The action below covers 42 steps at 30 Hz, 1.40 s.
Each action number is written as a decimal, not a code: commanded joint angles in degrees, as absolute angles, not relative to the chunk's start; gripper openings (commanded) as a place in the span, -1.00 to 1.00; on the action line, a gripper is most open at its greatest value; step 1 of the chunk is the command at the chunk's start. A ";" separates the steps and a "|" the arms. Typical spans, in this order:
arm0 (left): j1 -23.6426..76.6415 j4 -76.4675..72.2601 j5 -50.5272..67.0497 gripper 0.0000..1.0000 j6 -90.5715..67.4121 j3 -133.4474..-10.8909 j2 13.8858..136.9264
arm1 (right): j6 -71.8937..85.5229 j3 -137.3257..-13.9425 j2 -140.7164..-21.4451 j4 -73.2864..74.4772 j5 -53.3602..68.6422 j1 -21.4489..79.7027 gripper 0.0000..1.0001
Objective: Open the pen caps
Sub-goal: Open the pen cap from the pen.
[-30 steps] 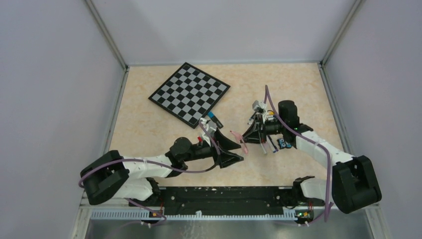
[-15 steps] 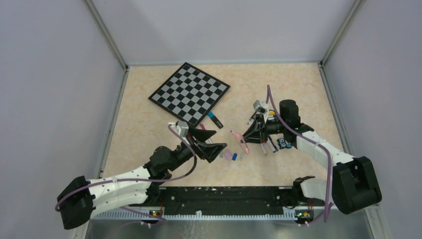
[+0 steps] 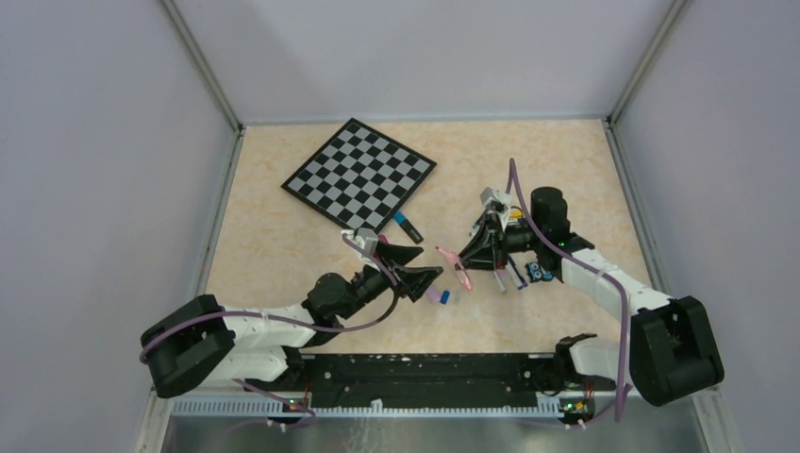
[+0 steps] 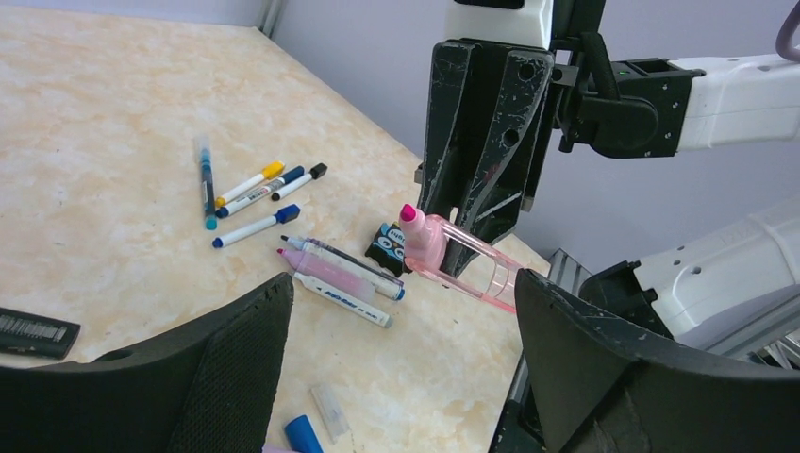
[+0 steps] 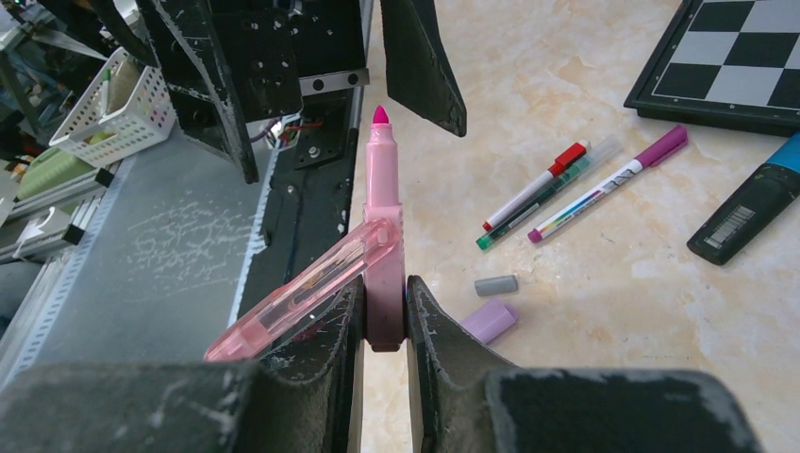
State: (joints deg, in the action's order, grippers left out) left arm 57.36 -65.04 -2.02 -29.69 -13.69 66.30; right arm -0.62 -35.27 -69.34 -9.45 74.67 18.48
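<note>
My right gripper [image 5: 382, 286] is shut on a pink highlighter [image 5: 382, 189] held above the table, its magenta tip bare. A clear pink cap [image 5: 283, 307] hangs slanted from the highlighter's side. My left gripper [image 3: 415, 268] stands wide open with nothing between its fingers, just left of the highlighter [image 3: 445, 255]. In the left wrist view the highlighter [image 4: 423, 241] and its cap [image 4: 481, 274] sit ahead of the open jaws. Loose pen caps lie on the table below: lilac [image 3: 433, 294], blue [image 3: 444, 297] and grey [image 5: 496, 284].
The checkered board [image 3: 359, 176] lies at the back left, with a black and blue barcoded object [image 3: 408, 226] by its corner. Several pens [image 4: 255, 189] and a small owl-like figure [image 4: 385, 247] lie under and behind the right arm. More pens [image 5: 566, 189] lie near the board.
My left gripper drew back left from the highlighter's cap end, opening wider, then came partway right again. The right gripper kept its hold and barely moved.
</note>
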 commanded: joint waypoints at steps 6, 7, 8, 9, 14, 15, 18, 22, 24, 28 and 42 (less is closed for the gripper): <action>57.13 -79.55 -0.45 0.51 -31.21 -16.25 72.94 | -0.44 -34.90 -68.73 -12.48 76.77 19.68 -1.00; 57.13 -80.11 -0.44 0.50 -31.51 -16.30 73.70 | -0.44 -34.94 -68.66 -12.48 76.88 19.72 -1.00; 57.13 -80.48 -0.44 0.49 -31.62 -16.46 74.13 | -0.42 -34.85 -68.71 -12.48 76.88 19.80 -1.00; 57.13 -81.03 -0.44 0.47 -31.72 -16.56 74.55 | -0.43 -34.81 -68.73 -12.59 76.90 19.87 -1.00; 57.13 -82.29 -0.30 0.25 -31.82 -17.59 76.18 | -0.44 -34.66 -68.82 -12.66 77.07 20.22 -1.00; 57.13 -82.35 -0.35 0.21 -31.82 -17.79 76.42 | -0.44 -34.63 -68.86 -12.67 77.06 20.28 -1.00; 57.13 -82.73 -0.27 0.13 -32.06 -18.18 77.29 | -0.44 -34.66 -68.83 -12.73 77.25 20.30 -1.00; 57.13 -83.42 0.59 0.04 -32.54 -18.52 78.44 | -0.44 -34.66 -68.79 -12.74 77.41 20.35 -1.00; 57.13 -83.73 1.65 0.03 -32.68 -18.56 78.85 | -0.44 -34.55 -68.83 -12.87 77.58 20.34 -1.00; 57.13 -84.00 2.59 0.03 -33.11 -18.89 79.55 | -0.44 -34.59 -68.86 -13.13 77.83 20.40 -1.00; 57.06 -86.13 4.54 -1.00 -33.97 -19.11 80.97 | 0.48 -34.42 -69.13 -12.37 77.64 20.57 -0.80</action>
State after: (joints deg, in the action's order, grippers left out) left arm 57.12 -81.67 3.68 -34.85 -17.69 81.30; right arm 1.61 -34.48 -69.41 -11.99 77.36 19.77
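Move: The uncapped pink pen, held in the right fingers with its nib towards the left hand, lies about 5 cm right and 1 cm ahead of the left hand, roughly level. Its clear pink cap slants off some 8 cm right and 4 cm back, about 1 cm lower. On the table some 20 cm below, the blue cap lies 6 cm ahead and 6 cm right, the purple cap 7 cm ahead and 2 cm right. From the right hand, the pen's middle is about 3 cm left, level. The left hand eases about 3 cm right, fingers shutting around the pink pen's nib end; the right keeps holding. ##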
